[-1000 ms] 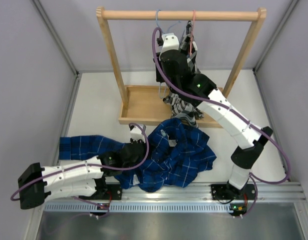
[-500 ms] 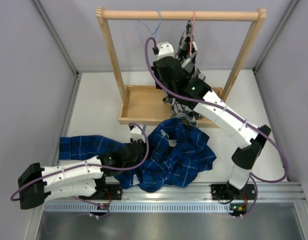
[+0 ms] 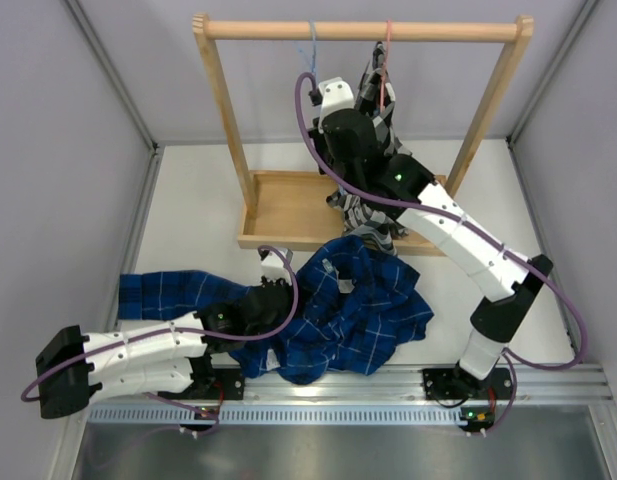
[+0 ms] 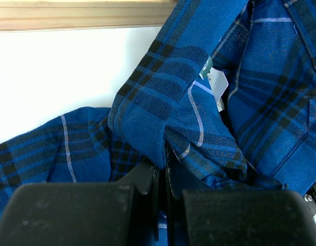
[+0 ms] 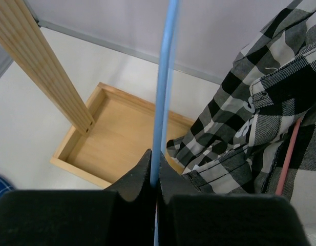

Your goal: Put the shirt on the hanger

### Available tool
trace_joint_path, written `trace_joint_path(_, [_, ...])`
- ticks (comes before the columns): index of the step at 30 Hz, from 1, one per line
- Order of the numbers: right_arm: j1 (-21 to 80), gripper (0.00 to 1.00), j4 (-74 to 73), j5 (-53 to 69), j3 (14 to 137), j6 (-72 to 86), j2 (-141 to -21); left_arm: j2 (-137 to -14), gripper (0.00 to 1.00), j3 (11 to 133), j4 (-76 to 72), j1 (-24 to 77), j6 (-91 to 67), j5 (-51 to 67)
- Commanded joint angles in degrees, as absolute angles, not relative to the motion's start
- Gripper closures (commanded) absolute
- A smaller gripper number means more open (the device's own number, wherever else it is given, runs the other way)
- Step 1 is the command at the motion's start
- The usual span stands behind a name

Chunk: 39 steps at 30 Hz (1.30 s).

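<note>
The dark blue plaid shirt [image 3: 353, 310] lies crumpled on the table in front of the wooden rack, one sleeve stretched out to the left. My left gripper [image 4: 163, 163] is shut on a fold of the shirt [image 4: 163, 110] near the collar. The thin light-blue wire hanger [image 3: 310, 48] hangs by its hook from the rack's top bar. My right gripper [image 5: 155, 171] is shut on the hanger's wire [image 5: 163, 87], which runs straight up between its jaws. In the top view the right gripper [image 3: 330, 100] sits high under the bar.
A wooden rack with a top bar [image 3: 363, 30] and a base tray [image 3: 288, 205] stands at the back. A black-and-white checked shirt [image 5: 260, 113] hangs on a pink hanger [image 3: 386, 45] right beside my right gripper. Grey walls enclose the table.
My right gripper has closed onto the blue hanger's wire after shifting slightly down under the bar. The left arm and the blue shirt have stayed still.
</note>
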State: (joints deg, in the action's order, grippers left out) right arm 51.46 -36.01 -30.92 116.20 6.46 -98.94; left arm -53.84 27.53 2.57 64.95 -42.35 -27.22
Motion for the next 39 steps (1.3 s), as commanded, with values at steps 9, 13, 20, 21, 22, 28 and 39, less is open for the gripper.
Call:
trace_joint_path(9, [51.2,1.00,-31.7,-30.8,116.0,0.5,-94.8,-51.2,1.00,29.1,-1.2,65.1,-42.7,-27.0])
trace_joint_path(13, [50.8,1.00,-30.4,-30.4,116.7,-1.4,-94.0,-50.9,1.00,29.5,-1.1,65.1,-42.5,-26.8])
trace_joint_path(20, [48.1,1.00,-29.7,-25.2,119.9,-1.9,-93.8,-50.3,1.00,30.3,2.7,65.1,-43.7,-29.5])
trace_joint_path(21, [47.6,1.00,-29.4,-24.4,120.2,-1.7,-93.8,-49.8,1.00,30.4,3.0,65.1,-43.8,-29.7])
trace_joint_path(22, [47.4,1.00,-29.2,-22.2,120.4,-1.5,-93.4,-49.5,1.00,30.4,3.5,65.1,-43.9,-29.9])
trace_joint_path(28, [45.6,1.00,-27.3,-17.7,120.1,-0.4,-92.6,-47.5,1.00,30.0,3.9,65.1,-43.9,-30.3])
trace_joint_path(39, [42.5,1.00,-23.0,-10.7,117.3,4.5,-88.3,-47.4,1.00,31.1,6.9,65.1,-46.1,-32.9])
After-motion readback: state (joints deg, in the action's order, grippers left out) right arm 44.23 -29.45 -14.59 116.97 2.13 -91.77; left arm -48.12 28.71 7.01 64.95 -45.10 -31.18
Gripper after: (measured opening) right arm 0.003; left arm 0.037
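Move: The right hand already pinches the blue hanger; the rod it hangs from crosses about 7 cm ahead, 15 cm higher, its hook spot straight in line. The black-and-white shirt hangs some 12 cm to the right and 7 cm ahead, its middle 8 cm lower. The blue shirt lies roughly 18 cm back, 6 cm right and 37 cm below. From the left hand, gripping the blue shirt, that rod spot is about 22 cm ahead, 5 cm right and 40 cm up. Still pinching the blue hanger, the right hand raises it about 8 cm; the left lifts its shirt grip slightly. ##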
